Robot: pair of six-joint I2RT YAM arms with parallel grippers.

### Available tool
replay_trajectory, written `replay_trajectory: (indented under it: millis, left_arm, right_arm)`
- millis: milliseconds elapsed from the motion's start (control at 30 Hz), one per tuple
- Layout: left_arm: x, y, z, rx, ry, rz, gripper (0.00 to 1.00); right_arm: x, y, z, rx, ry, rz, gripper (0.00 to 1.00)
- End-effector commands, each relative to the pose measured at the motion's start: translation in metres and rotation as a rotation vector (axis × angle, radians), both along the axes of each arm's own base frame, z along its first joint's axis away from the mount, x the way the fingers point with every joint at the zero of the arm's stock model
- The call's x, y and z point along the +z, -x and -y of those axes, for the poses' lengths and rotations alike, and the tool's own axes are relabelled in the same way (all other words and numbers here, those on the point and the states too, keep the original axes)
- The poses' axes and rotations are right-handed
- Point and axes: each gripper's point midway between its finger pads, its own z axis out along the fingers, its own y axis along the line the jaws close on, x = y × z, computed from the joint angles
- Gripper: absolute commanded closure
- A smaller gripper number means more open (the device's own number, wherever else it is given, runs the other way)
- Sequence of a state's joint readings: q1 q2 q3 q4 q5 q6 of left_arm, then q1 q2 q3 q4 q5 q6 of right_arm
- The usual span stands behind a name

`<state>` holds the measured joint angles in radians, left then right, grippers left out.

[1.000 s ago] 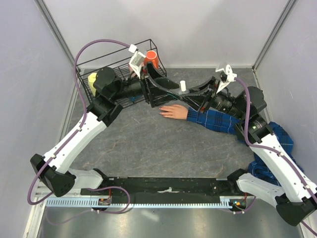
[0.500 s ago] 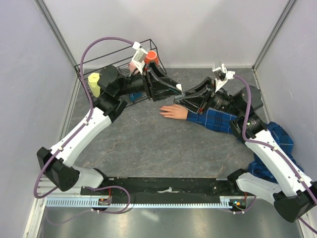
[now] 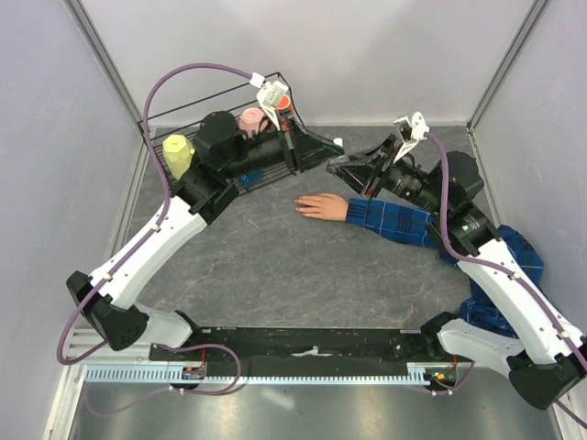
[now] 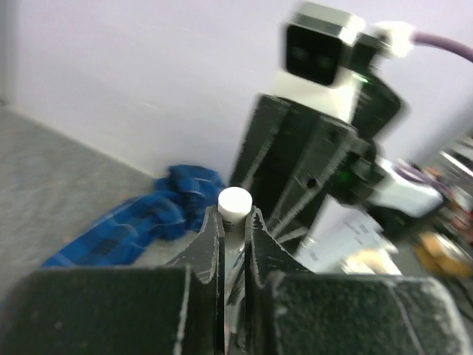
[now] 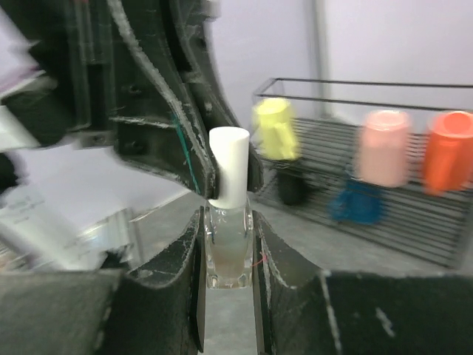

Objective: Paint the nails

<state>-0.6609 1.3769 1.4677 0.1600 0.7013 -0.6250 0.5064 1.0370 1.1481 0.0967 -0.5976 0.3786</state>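
Note:
The peach-pink fake hand (image 3: 320, 206) lies flat on the grey table, coming out of a blue plaid sleeve (image 3: 394, 221). Its nails are too small to make out at the fingertips (image 3: 299, 207). Above and behind the hand, both grippers meet on a small clear bottle (image 5: 228, 248). My right gripper (image 5: 228, 222) is shut on its glass body. My left gripper (image 4: 234, 219) is shut on its white cap (image 4: 234, 200), and the cap's top shows in the top view too (image 3: 337, 143). The bottle hangs off the table.
A black wire basket (image 3: 197, 115) at the back left holds a yellow mug (image 3: 177, 152), a pink one (image 3: 250, 119), an orange one (image 3: 282, 100) and something blue (image 5: 357, 203). Plaid cloth (image 3: 512, 258) bunches at the right under my right arm. Walls close in on three sides.
My left gripper has shut on the bottle's cap. Both grippers have shifted slightly toward the back with the bottle between them. The fake hand has not moved.

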Motion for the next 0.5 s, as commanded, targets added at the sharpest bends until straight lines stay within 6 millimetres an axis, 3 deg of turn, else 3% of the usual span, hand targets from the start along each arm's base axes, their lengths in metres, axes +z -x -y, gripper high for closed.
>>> replay_trajectory:
  millis: [0,33,67,100,167,300,467]
  left_arm:
    - [0.004,-0.046,-0.012,0.497,-0.170,-0.047,0.98]
    - [-0.017,-0.051,0.003,0.525,-0.241,-0.090,0.98]
    - [-0.031,-0.065,-0.007,0.646,-0.306,-0.135,0.98]
    - [-0.014,-0.066,-0.007,0.669,-0.286,-0.141,0.98]
    - [-0.029,-0.077,0.007,0.683,-0.337,-0.177,0.98]
    - [-0.018,-0.081,0.008,0.706,-0.344,-0.187,0.98]
    - [-0.010,-0.074,0.013,0.659,-0.328,-0.168,0.98]
  right_arm:
    - [-0.005,-0.027,0.016,-0.280,0.150,0.074,1.00]
    - [-0.009,-0.030,0.013,-0.355,0.174,0.071,1.00]
    - [-0.014,-0.032,0.014,-0.389,0.228,0.093,1.00]
    - [-0.017,-0.034,0.015,-0.429,0.248,0.092,1.00]
    - [-0.024,-0.035,0.015,-0.483,0.286,0.094,1.00]
    - [-0.024,-0.036,0.025,-0.529,0.299,0.111,1.00]
    - [-0.023,-0.029,0.022,-0.486,0.296,0.135,1.00]
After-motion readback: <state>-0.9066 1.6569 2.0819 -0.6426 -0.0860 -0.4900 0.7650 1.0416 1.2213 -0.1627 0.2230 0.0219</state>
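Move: The left fingers are shut on the white cap, practically at the left hand point, with the clear bottle about 3 cm straight below. From the right hand, which grips that bottle, the cap sits some 4 cm above. Counted from the left hand, the mannequin hand lies about 11 cm ahead, level sideways and some 40 cm below; the orange mug is roughly 31 cm ahead, 11 cm to the left and 29 cm lower. Both hands swing forward together about 5 cm and some 3 cm to the right, the left keeping its pinch on the cap and the right its grip on the bottle, while the left wrist turns about 30 degrees counter-clockwise and the right about as far clockwise, twisting cap against bottle in the loosening direction. Late in the swing both sink about 2.5 cm after a slight rise, their fingertips dipping 15 to 20 degrees, so the pair is carried nearer the mannequin hand on the table. ##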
